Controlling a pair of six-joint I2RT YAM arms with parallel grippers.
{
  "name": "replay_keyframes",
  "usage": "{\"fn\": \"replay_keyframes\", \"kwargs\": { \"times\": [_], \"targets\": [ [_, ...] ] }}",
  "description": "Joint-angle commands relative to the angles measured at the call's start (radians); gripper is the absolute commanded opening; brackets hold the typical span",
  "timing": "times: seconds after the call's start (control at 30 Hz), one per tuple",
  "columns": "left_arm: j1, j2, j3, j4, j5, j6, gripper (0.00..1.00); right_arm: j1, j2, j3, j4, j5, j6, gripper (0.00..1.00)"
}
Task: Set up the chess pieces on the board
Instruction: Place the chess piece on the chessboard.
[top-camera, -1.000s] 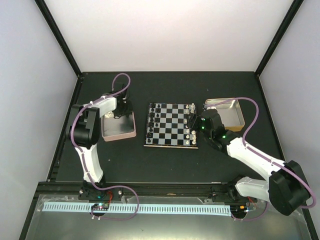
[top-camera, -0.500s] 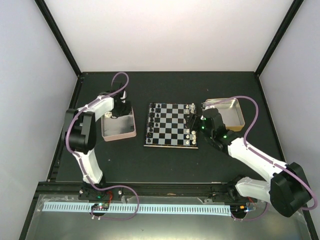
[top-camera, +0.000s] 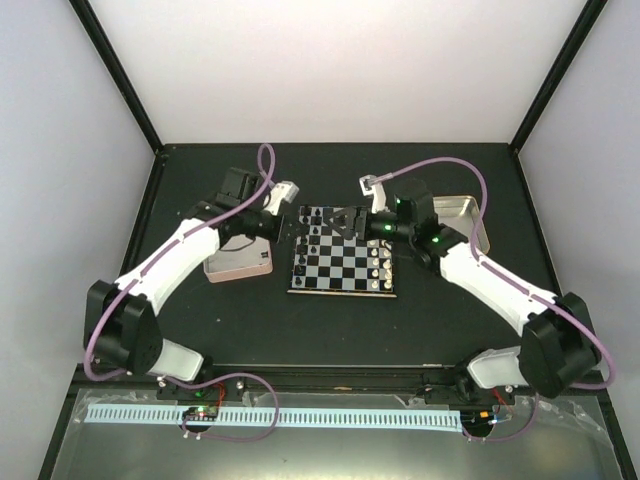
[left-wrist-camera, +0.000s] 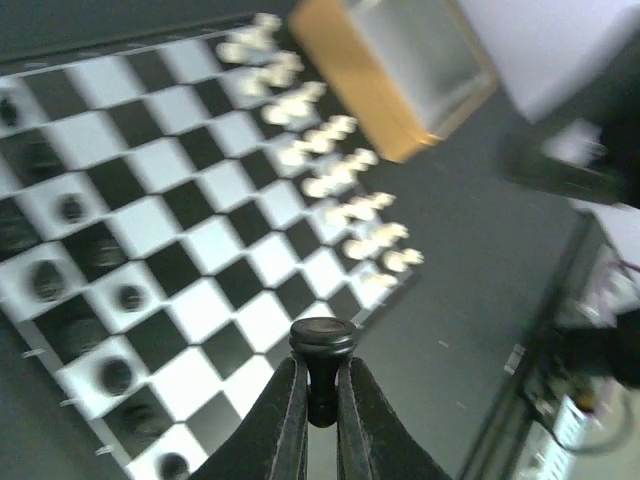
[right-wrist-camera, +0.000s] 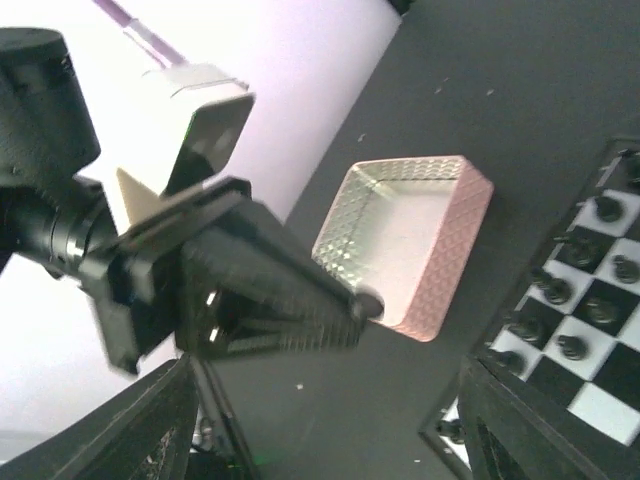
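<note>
The board (top-camera: 343, 252) lies mid-table, with black chess pieces (top-camera: 304, 250) down its left side and white pieces (top-camera: 383, 262) down its right. My left gripper (top-camera: 284, 228) hangs between the pink tin and the board's far left corner. In the left wrist view it (left-wrist-camera: 322, 395) is shut on one black chess piece (left-wrist-camera: 322, 345), pinched by its stem, base outward, above the board (left-wrist-camera: 210, 210). My right gripper (top-camera: 346, 220) hovers over the board's far edge, facing left. Its jaws (right-wrist-camera: 330, 440) stand wide open and empty, and it looks at the left gripper (right-wrist-camera: 350, 305).
A pink-rimmed tin (top-camera: 238, 262) sits left of the board; it (right-wrist-camera: 410, 240) shows in the right wrist view. A gold-rimmed tin (top-camera: 462, 215) stands at the right, also in the left wrist view (left-wrist-camera: 400, 70). Black frame posts bound the table.
The left gripper has closed, risen out of the pink tin and swung right toward the board with a black piece. The right gripper moved from the board's right side to its far edge.
</note>
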Motion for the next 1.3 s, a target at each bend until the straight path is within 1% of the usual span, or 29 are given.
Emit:
{"fn": "replay_keyframes", "kwargs": {
  "times": [0.0,0.07,0.2,0.33,0.47,0.63,0.7,0.8,0.9,1.0,1.07,1.1,1.13,1.17,1.23,1.27],
  "targets": [
    [-0.044,-0.09,-0.065,0.128,0.262,0.062,0.02,-0.004,0.06,0.043,0.064,-0.169,0.125,0.71],
    [-0.06,-0.116,-0.077,0.143,0.284,0.08,0.02,-0.004,0.074,0.053,0.048,-0.179,0.122,0.7],
    [-0.067,-0.132,-0.067,0.138,0.328,0.095,0.03,-0.004,0.089,0.088,-0.009,-0.219,0.088,0.63],
    [-0.069,-0.138,-0.05,0.148,0.351,0.102,0.03,-0.002,0.099,0.092,0.012,-0.258,0.119,0.52],
    [-0.071,-0.137,-0.04,0.152,0.358,0.109,0.03,-0.002,0.117,0.093,0.034,-0.286,0.162,0.45],
    [-0.071,-0.135,-0.036,0.192,0.355,0.082,0.03,-0.001,0.14,0.084,0.05,-0.312,0.207,0.36],
    [-0.07,-0.136,-0.038,0.204,0.355,0.074,0.03,-0.001,0.149,0.072,0.097,-0.333,0.247,0.27],
    [-0.071,-0.133,-0.035,0.209,0.354,0.071,0.03,-0.001,0.157,0.04,0.202,-0.37,0.328,0.2],
    [-0.071,-0.137,-0.036,0.218,0.339,0.06,0.03,-0.001,0.163,0.011,0.283,-0.397,0.405,0.14],
    [-0.071,-0.141,-0.035,0.235,0.307,0.042,0.03,-0.001,0.163,-0.024,0.399,-0.417,0.51,0.1],
    [-0.071,-0.149,-0.04,0.258,0.295,0.016,0.07,-0.001,0.162,-0.053,0.487,-0.413,0.597,0.08],
    [-0.071,-0.154,-0.046,0.276,0.289,-0.001,0.11,0.0,0.163,-0.069,0.54,-0.398,0.644,0.08],
    [-0.071,-0.16,-0.057,0.301,0.284,-0.027,0.19,-0.001,0.163,-0.085,0.599,-0.382,0.698,0.08],
    [-0.071,-0.167,-0.072,0.342,0.281,-0.055,0.3,-0.001,0.164,-0.104,0.659,-0.356,0.771,0.08],
    [-0.071,-0.195,-0.114,0.418,0.234,-0.135,0.44,-0.001,0.17,-0.138,0.767,-0.294,0.867,0.08],
    [-0.07,-0.213,-0.143,0.48,0.206,-0.192,0.48,-0.002,0.175,-0.152,0.818,-0.264,0.912,0.08]
  ]
}}
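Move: My left hand holds a black chess piece in the air. From my open right hand it lies about 7 cm left, 4 cm ahead and 6 cm lower; from my left hand, those right fingertips are about 8 cm right, 4 cm back and 5 cm up. Below my right hand by some 24 cm are the board's middle, 4 cm ahead and 3 cm right, and the dark pieces, 4 cm ahead and 7 cm left. I hand the piece across above the board: my left hand draws back and lifts about 6 cm each while easing right, then waits, and my right hand slides some 4 cm left and slightly back to meet it. My right fingers close and pinch the piece, and the left fingers then open around it as my right wrist turns over, about 35 degrees in all. ##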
